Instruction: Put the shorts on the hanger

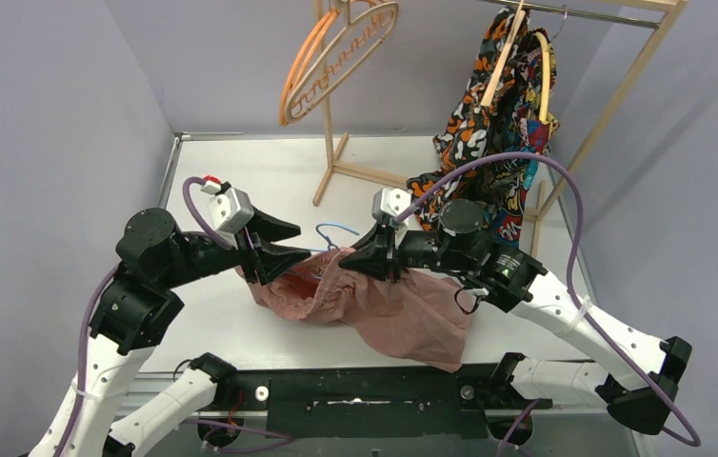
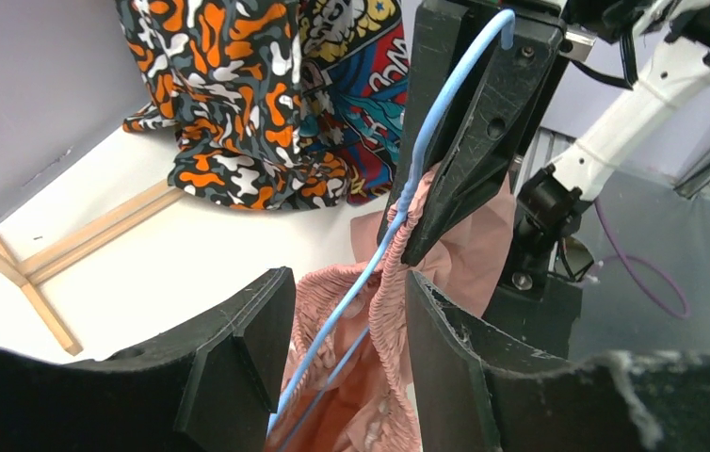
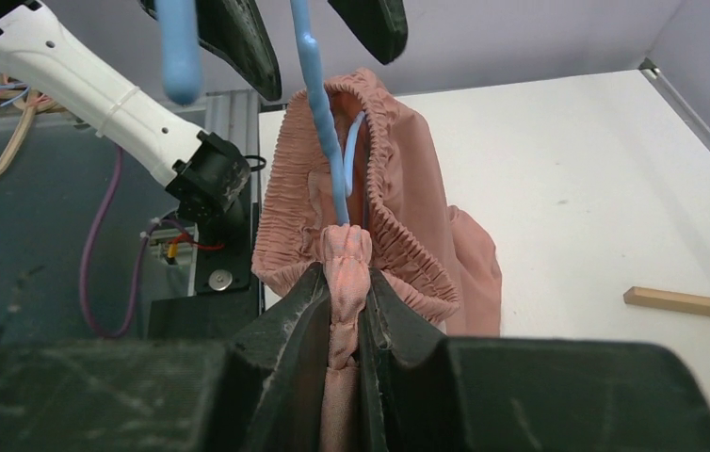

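Note:
The dusty-pink shorts (image 1: pixel 403 314) hang bunched between both arms, their lower part lying on the table. The thin light-blue wire hanger (image 1: pixel 336 228) runs down into the gathered waistband opening (image 3: pixel 408 188). My right gripper (image 3: pixel 346 292) is shut on a fold of the waistband, and the hanger wire (image 3: pixel 318 104) rises just beyond its tips. My left gripper (image 2: pixel 346 348) is open. The hanger wire (image 2: pixel 427 141) passes between its fingers, and a strand of waistband (image 2: pixel 394 301) lies beyond them. In the top view the left gripper (image 1: pixel 284 243) faces the right gripper (image 1: pixel 374 257) across the waistband.
A wooden rack (image 1: pixel 329 143) stands at the back with an orange hanger (image 1: pixel 303 67) and a pale wooden hanger (image 1: pixel 365 38) on it. The multicoloured patterned garment (image 1: pixel 498 114) hangs at the back right, its hem on the table. The black base rail (image 1: pixel 365 390) runs along the near edge.

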Available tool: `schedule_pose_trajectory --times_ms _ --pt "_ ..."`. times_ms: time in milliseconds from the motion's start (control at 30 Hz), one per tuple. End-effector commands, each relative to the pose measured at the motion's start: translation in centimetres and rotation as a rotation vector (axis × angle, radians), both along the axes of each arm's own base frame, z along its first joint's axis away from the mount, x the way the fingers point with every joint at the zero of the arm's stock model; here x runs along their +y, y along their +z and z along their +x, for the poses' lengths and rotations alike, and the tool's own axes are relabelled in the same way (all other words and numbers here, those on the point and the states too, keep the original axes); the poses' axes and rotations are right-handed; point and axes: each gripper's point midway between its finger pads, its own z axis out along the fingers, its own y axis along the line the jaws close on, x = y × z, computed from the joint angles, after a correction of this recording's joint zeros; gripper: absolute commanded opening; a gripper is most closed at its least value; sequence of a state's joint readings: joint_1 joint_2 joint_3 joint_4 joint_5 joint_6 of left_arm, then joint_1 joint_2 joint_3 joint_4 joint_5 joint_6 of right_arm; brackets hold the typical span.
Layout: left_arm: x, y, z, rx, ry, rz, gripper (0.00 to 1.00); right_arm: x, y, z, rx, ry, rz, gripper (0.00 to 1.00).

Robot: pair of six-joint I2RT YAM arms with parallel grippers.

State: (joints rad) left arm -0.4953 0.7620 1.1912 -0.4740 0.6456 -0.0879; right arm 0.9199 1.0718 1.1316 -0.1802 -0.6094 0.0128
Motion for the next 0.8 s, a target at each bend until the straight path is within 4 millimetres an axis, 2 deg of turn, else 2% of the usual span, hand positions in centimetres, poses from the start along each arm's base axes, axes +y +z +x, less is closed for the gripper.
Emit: schedule_pose_trajectory --times_ms 0,200,467,533,700,767 --pt "-0.5 0.3 -1.5 -0.075 -0.117 0.034 0.46 0.6 5.2 -1.5 -0.095 0.088 0.122 0.0" --pt "-1.2 -1.9 -2.8 -0.071 -0.241 0.078 0.45 1.1 5.4 -2.2 -0.082 0.135 0.127 0.0" --pt "-1.4 -3.9 -1.5 -0.057 -0.22 0.112 0.42 1.7 5.7 -2.8 -0.069 0.184 0.132 0.0" --pt "-1.5 -3.9 -1.5 -0.072 -0.23 0.112 0.34 1.9 5.8 -3.0 -0.062 0.205 0.129 0.0" --pt "-1.1 -2.1 -1.7 -0.159 -0.202 0.083 0.01 1.6 5.8 -3.0 -0.056 0.192 0.118 0.04" --pt "-0.7 -1.4 -1.9 -0.199 -0.18 0.075 0.0 1.1 5.7 -2.8 -0.05 0.169 0.1 0.07"
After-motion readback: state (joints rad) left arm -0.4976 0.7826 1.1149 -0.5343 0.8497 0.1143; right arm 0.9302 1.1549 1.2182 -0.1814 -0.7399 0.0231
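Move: The hanger, its twisted neck just past my right fingertips, is what my open left hand wants: the neck lies about 4 cm to its right, 1 cm back and 5 cm below. The waistband pinched in my right hand is roughly 6 cm right, 1 cm back and 6 cm below; the shorts' open waist sags some 5 cm back and 10 cm below, neither left nor right. From my right hand the neck is about 2 cm left, 1 cm ahead and slightly higher. I sink my left hand about 4 cm onto the hanger beside its neck, easing back some 2 cm and a little right while it turns roughly 15 degrees clockwise, then near the end shut its half-open fingers on the blue wire. My right hand keeps its pinch on waistband and hanger and brings them a couple of centimetres back and left towards the left hand, rising slightly. ##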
